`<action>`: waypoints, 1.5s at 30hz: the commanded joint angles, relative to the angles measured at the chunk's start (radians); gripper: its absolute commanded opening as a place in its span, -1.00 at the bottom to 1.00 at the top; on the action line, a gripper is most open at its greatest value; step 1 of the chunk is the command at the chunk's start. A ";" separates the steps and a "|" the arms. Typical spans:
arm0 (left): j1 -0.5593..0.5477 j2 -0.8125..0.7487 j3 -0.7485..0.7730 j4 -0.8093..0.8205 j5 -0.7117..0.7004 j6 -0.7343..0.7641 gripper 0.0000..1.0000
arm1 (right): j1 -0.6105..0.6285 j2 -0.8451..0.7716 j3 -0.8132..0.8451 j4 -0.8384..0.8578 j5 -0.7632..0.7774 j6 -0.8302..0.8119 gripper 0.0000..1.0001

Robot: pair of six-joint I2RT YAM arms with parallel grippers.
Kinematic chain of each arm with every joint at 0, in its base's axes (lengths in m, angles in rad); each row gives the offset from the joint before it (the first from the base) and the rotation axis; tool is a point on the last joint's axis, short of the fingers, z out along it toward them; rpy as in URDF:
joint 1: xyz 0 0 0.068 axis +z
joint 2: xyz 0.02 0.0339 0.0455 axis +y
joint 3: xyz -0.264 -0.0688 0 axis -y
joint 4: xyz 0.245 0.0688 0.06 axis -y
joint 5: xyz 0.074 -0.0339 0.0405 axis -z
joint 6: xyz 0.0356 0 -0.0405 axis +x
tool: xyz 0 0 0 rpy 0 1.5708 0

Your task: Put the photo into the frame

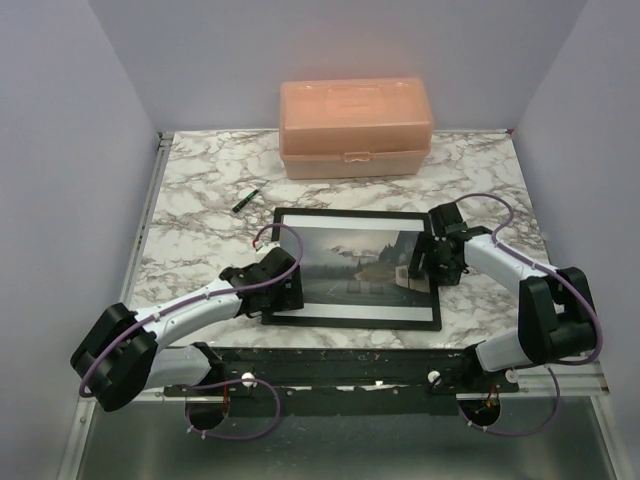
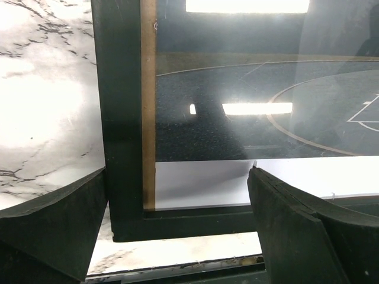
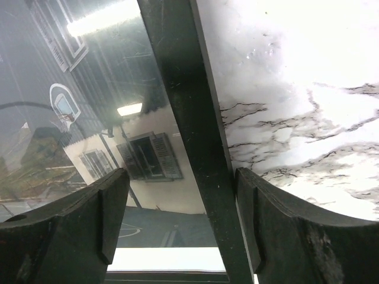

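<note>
The frame (image 1: 350,213) lies flat on the marble table, black front up, and the photo (image 1: 350,265) of the grey landscape shows inside it behind the pane. My left gripper (image 1: 290,290) hovers open over the frame's near-left corner. In the left wrist view the frame's corner bar (image 2: 121,118) and the photo's white border (image 2: 201,183) lie between my left gripper's (image 2: 177,177) spread fingers (image 2: 53,225). My right gripper (image 1: 425,265) is open at the frame's right side. In the right wrist view my right gripper (image 3: 180,177) straddles the right bar (image 3: 183,106), beside the photo's white building (image 3: 136,154).
An orange plastic box (image 1: 355,128) with a lid stands at the back of the table. A small dark pen (image 1: 246,201) lies left of the frame's far corner. Purple walls close in the table on three sides. A black rail (image 1: 350,365) runs along the near edge.
</note>
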 commanded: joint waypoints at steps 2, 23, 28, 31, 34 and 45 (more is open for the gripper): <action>-0.029 0.002 -0.068 0.061 0.220 -0.111 0.97 | 0.008 -0.029 0.040 -0.051 0.047 0.023 0.62; 0.413 -0.400 -0.095 0.214 0.516 0.123 0.97 | 0.008 -0.364 0.073 -0.036 0.007 -0.030 0.99; 0.533 -0.485 -0.049 0.218 0.536 0.203 0.97 | 0.008 -0.430 0.047 0.021 -0.015 -0.025 1.00; 0.575 -0.539 -0.019 0.186 0.475 0.251 0.97 | 0.008 -0.487 0.021 0.087 -0.015 -0.017 1.00; 0.578 -0.603 -0.010 0.168 0.367 0.316 0.97 | 0.008 -0.553 -0.013 0.167 0.015 -0.031 1.00; 0.578 -0.812 -0.321 0.562 -0.002 0.413 0.97 | 0.008 -0.847 -0.421 0.740 0.302 -0.288 0.99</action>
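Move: The frame, photo already inside, has its middle about 7 cm ahead and 15 cm right of my left hand, whose outer finger is already against the left bar near the front corner. That middle lies some 16 cm left of my right hand and 1 cm back, a centimetre below both hands. The green screwdriver is about 22 cm ahead and 8 cm left of my left hand; the pink box is roughly 28 cm ahead and 16 cm left of my right. I finish the nudge: my left outer finger keeps pushing the left bar about 1 cm to the right while my right hand gives way alongside. Then both hands come free and climb some 16 cm, the left after easing back slightly, then swinging forward and left; the right goes mostly straight up, opening the rest of the way. Both tip their fingers up about 50 degrees, to point forward. ##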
